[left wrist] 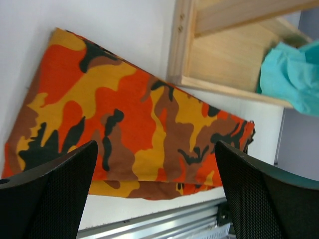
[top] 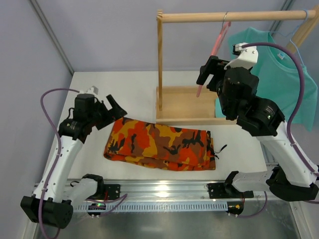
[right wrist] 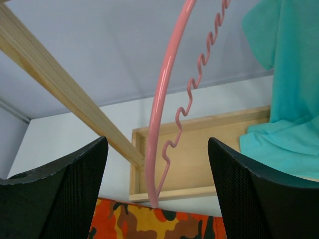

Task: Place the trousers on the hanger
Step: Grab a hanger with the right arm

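Observation:
The camouflage trousers lie folded flat on the white table, in front of the wooden rack's base. My left gripper hovers open just off their left end; in the left wrist view the trousers spread out beyond the wide-apart jaws, nothing between them. The pink hanger hangs from the wooden rail by its metal hook. My right gripper is raised beside it, open. Through the right wrist camera the hanger shows ahead between the spread fingers, untouched, and the trousers lie below.
A wooden rack with upright post, top rail and tray base stands at the back. A teal T-shirt on a light-blue hanger hangs at the rail's right end. A metal rail runs along the near edge.

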`<action>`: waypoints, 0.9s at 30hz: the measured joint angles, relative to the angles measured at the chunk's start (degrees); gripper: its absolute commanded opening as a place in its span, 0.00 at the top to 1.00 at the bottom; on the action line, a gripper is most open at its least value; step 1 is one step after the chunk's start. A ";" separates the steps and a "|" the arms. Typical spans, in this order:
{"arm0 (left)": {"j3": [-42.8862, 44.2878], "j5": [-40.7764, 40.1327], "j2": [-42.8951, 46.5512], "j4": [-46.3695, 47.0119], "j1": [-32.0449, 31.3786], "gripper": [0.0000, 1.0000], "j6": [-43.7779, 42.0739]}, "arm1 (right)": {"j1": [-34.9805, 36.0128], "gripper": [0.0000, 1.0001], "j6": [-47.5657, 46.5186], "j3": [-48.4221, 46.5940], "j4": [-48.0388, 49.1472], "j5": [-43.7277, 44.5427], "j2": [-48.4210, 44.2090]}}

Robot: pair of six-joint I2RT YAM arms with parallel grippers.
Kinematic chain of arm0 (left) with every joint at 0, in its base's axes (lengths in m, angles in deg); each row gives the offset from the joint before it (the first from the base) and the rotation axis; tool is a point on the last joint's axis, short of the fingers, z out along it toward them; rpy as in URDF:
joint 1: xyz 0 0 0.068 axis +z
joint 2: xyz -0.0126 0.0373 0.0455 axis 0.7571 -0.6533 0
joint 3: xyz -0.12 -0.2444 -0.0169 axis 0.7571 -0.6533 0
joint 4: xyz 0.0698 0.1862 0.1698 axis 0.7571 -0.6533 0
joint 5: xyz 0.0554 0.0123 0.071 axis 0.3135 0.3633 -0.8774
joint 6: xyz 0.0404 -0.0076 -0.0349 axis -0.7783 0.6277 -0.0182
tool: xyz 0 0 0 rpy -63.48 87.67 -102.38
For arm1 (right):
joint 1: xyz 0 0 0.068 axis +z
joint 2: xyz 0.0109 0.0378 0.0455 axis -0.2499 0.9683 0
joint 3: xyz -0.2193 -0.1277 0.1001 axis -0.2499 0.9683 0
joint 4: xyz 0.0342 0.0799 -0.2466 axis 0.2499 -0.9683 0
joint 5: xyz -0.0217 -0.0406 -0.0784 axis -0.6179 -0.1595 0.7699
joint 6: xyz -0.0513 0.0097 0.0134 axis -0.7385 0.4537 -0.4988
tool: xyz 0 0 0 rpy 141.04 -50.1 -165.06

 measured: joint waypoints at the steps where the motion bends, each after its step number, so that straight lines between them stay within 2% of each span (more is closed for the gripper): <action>1: -0.13 0.50 -0.24 0.20 -1.46 0.00 -0.44 | -0.98 0.17 0.02 0.31 -0.04 -0.09 0.33; 4: -1.55 2.05 -0.50 1.31 -4.22 0.00 -1.70 | -4.07 0.19 -0.07 1.60 -0.22 -0.72 0.59; 11: -7.91 5.81 0.57 5.75 -4.39 0.02 -3.87 | -8.13 0.23 -1.60 5.77 0.37 -5.33 -0.68; 14: -8.90 6.97 0.50 6.91 -4.39 0.04 -4.87 | -8.31 0.27 -2.14 7.13 0.44 -6.40 -1.18; 18: -9.38 8.41 0.26 8.79 -4.39 0.06 -5.81 | -8.70 0.39 -3.10 7.39 0.44 -6.91 -1.18; 27: -9.40 10.36 -0.96 9.68 -4.39 0.05 -8.00 | -9.07 0.51 -4.74 7.39 0.20 -6.45 -0.76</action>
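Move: The hanger's near, lower end hangs about 4 cm ahead of the right gripper, 1 cm to its left and 5 cm below. The teal shirt hangs roughly 12 cm ahead and 28 cm to the right, some 5 cm lower. Down on the table, about 47 cm below, the wooden crate is 12 cm ahead and 3 cm right, the trousers 9 cm back and 18 cm left. From the left gripper, the hanger end is some 5 cm ahead, 37 cm right and 20 cm above. Lower the right gripper about 5 cm while easing it forward and to the right onto the hanger's near arm, then nearly hold there and close the fingers from wide to half open around it, without pinching yet. Meanwhile bring the open left gripper some 5 cm right and 4 cm down over the trousers, turning it clockwise. ##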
